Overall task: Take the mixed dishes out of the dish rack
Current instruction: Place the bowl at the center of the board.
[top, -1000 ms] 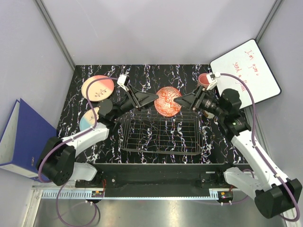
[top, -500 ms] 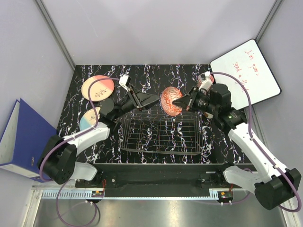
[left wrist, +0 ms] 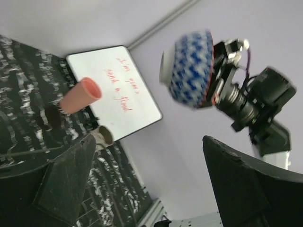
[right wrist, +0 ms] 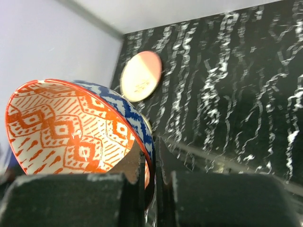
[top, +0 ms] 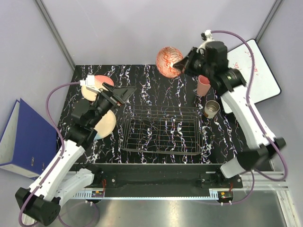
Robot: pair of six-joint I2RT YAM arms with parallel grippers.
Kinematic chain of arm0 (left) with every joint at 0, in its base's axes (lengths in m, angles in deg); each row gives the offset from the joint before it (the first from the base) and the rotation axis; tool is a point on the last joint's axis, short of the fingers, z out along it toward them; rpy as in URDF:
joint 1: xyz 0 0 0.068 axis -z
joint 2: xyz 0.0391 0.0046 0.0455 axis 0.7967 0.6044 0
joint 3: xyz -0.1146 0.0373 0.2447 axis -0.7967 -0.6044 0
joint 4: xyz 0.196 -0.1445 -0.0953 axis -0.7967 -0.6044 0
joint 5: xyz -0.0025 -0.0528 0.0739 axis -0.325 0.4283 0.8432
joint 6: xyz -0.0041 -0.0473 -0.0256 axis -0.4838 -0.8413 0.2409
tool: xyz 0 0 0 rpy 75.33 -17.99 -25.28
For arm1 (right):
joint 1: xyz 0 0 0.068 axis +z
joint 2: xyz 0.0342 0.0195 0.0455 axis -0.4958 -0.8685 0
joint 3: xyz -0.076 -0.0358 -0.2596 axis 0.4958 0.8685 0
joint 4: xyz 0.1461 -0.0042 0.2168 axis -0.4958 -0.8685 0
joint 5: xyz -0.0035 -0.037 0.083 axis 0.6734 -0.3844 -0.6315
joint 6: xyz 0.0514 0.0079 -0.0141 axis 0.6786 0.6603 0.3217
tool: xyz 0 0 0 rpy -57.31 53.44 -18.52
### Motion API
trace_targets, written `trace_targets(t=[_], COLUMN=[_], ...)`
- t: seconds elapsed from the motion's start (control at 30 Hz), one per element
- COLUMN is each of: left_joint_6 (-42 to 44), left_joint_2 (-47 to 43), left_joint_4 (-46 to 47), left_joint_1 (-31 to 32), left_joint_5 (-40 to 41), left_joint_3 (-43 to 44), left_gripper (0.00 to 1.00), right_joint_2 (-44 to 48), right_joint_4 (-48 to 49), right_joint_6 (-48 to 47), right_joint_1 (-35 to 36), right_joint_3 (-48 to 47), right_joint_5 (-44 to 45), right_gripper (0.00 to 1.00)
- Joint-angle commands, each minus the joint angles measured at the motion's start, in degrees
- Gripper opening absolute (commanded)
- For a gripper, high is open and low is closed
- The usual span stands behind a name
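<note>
My right gripper (top: 179,64) is shut on the rim of the patterned bowl (top: 168,61), holding it high near the back wall. The bowl (right wrist: 71,132) is orange inside and blue-and-white outside, and its rim is pinched in my right gripper (right wrist: 150,163). My left gripper (top: 126,93) is open and holds nothing, left of the dish rack (top: 160,152), which is bare wire. In the left wrist view the bowl (left wrist: 189,68) hangs beyond my left gripper (left wrist: 151,189). A pink cup (top: 203,85) and a cream cup (top: 211,109) stand right of the rack.
A pink-and-cream plate (top: 94,86) and a blue-and-cream plate (top: 106,124) lie on the table left of the rack, under the left arm. A whiteboard (top: 258,71) leans at the right. A blue binder (top: 19,137) stands outside the table's left edge.
The right gripper shut on the bowl and lifted it from above the rack up toward the back wall. The left gripper opened wide and pulled back to the left.
</note>
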Motion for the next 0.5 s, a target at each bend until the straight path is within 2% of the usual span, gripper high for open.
trace_targets(t=[0.0, 0.1, 0.17, 0.47], left_joint_6=[6.54, 8.92, 10.23, 11.56], left_joint_2=[-1.57, -4.37, -5.79, -8.34], left_joint_4=[-15.13, -22.68, -24.54, -26.39], left_joint_1=[-0.32, -0.32, -0.32, -0.41], left_joint_5=[5.97, 7.81, 8.87, 9.32], left_joint_3=[1.04, 1.40, 0.61, -2.73], left_gripper=[0.99, 0.99, 0.99, 0.99], right_joint_2=[-12.51, -20.69, -26.32, -46.36], right_joint_4=[-7.15, -9.09, -10.75, -19.81], right_joint_6=[-0.58, -0.84, -0.32, -0.84], right_joint_1=[-0.34, -1.40, -2.27, -2.28], right_joint_3=[-12.24, -19.10, -24.19, -43.54], right_joint_5=[7.93, 9.77, 9.95, 10.39], right_gripper=[0.00, 0.00, 0.00, 0.00])
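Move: The right hand already holds the bowl by its rim, high up. The board's open middle, where it is bound, lies about 17 cm ahead, 6 cm to the left and some 37 cm below. The pink cups stand about 11 cm ahead and 17 cm to the right, the small cup level with the hand and 20 cm right; the dish rack's middle is 11 cm back and 3 cm left. From the empty left hand that spot is roughly 26 cm ahead, 12 cm right. Down and forward in one sweep, about 17 cm and 15 cm, the right hand brings the bowl towards the open board beyond the rack, slowing near the end, its fingers tipping some 20 degrees further down while they keep their pinch on the rim. The open, empty left hand sinks about 8 cm and draws off to the left, tipping down a little. ##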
